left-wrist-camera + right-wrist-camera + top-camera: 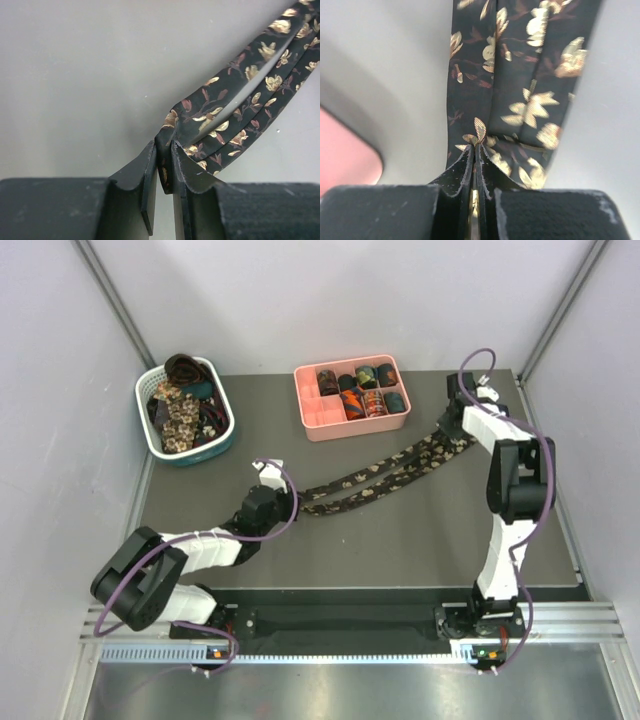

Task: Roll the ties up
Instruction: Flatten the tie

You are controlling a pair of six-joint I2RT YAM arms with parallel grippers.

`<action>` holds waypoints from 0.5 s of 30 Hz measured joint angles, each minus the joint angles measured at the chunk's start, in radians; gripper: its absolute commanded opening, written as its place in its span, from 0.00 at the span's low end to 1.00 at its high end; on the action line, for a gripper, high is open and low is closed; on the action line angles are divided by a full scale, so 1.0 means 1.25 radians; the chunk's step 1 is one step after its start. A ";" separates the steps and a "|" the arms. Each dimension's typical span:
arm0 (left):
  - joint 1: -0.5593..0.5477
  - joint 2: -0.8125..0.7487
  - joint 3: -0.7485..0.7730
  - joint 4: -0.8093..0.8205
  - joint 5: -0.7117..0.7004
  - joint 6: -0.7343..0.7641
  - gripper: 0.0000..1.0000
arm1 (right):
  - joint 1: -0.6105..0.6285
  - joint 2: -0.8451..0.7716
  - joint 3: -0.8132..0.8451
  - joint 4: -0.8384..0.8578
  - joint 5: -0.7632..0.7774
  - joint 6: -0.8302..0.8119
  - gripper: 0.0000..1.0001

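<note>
A long dark tie (380, 475) with a beige floral print lies doubled in two strands, running diagonally across the grey table. My left gripper (298, 502) is at its lower left end and is shut on it. The left wrist view shows the folded fabric (225, 115) pinched between the jaws of that gripper (165, 155). My right gripper (452, 428) is shut on the upper right end, beside the pink tray. In the right wrist view the tie (520, 75) stretches away from the tightly closed gripper (476, 150), which nips its edge.
A pink divided tray (320, 420) at the back centre holds several rolled ties (365, 390); its corner (345, 160) appears in the right wrist view. A white-and-teal basket (190, 452) at the back left holds loose ties (180, 405). White walls enclose the table.
</note>
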 measured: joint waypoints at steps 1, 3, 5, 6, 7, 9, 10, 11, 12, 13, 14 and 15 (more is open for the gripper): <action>0.000 0.000 -0.002 0.000 -0.002 0.000 0.21 | 0.000 -0.012 -0.008 0.001 0.002 -0.002 0.00; 0.000 0.000 -0.007 0.000 -0.004 0.000 0.21 | 0.000 -0.061 -0.054 0.028 0.007 -0.007 0.00; 0.000 -0.001 -0.011 0.000 -0.006 0.000 0.22 | 0.000 -0.100 -0.091 0.043 0.008 -0.008 0.00; 0.000 -0.002 -0.013 0.000 -0.006 0.000 0.22 | 0.000 -0.117 -0.111 0.050 0.008 -0.007 0.00; 0.000 -0.004 -0.015 0.000 -0.007 0.000 0.22 | 0.000 -0.124 -0.122 0.055 0.007 -0.007 0.00; 0.000 -0.009 -0.018 0.000 -0.009 -0.001 0.22 | 0.000 -0.128 -0.147 0.074 0.002 -0.007 0.00; 0.000 -0.012 -0.021 0.000 -0.009 -0.003 0.21 | 0.000 -0.128 -0.159 0.080 -0.002 -0.007 0.00; 0.000 -0.019 -0.027 0.000 -0.012 -0.008 0.22 | 0.000 -0.128 -0.176 0.084 -0.007 -0.006 0.00; 0.000 -0.025 -0.034 0.001 -0.016 -0.014 0.21 | 0.000 -0.128 -0.191 0.083 -0.010 -0.006 0.00; 0.000 -0.033 -0.043 0.000 -0.023 -0.021 0.22 | 0.000 -0.128 -0.204 0.084 -0.013 -0.006 0.00; 0.000 -0.040 -0.051 0.000 -0.028 -0.028 0.22 | 0.000 -0.128 -0.218 0.084 -0.014 -0.005 0.00; 0.000 -0.051 -0.062 0.000 -0.037 -0.038 0.22 | 0.000 -0.128 -0.228 0.085 -0.016 -0.004 0.00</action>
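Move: The right hand already pinches the upper strand of the tie near its far end. The lower strand, where this one is to be laid, passes about 4 cm back from that hand, level with it sideways and some 4 cm below; the pink tray's middle is about 26 cm left and 11 cm ahead. From the left hand, which keeps the near end pinched, that part of the lower strand is about 41 cm right and 14 cm ahead. Back towards the robot, about 5 cm in a low arc, the right hand carries the pinched upper strand towards and over the lower one, first rising some 2.5 cm and then sinking to a little below its starting height. Its fingers stay shut. The left hand keeps its grip on the near end and eases about 2 cm left and back, sinking slightly. ##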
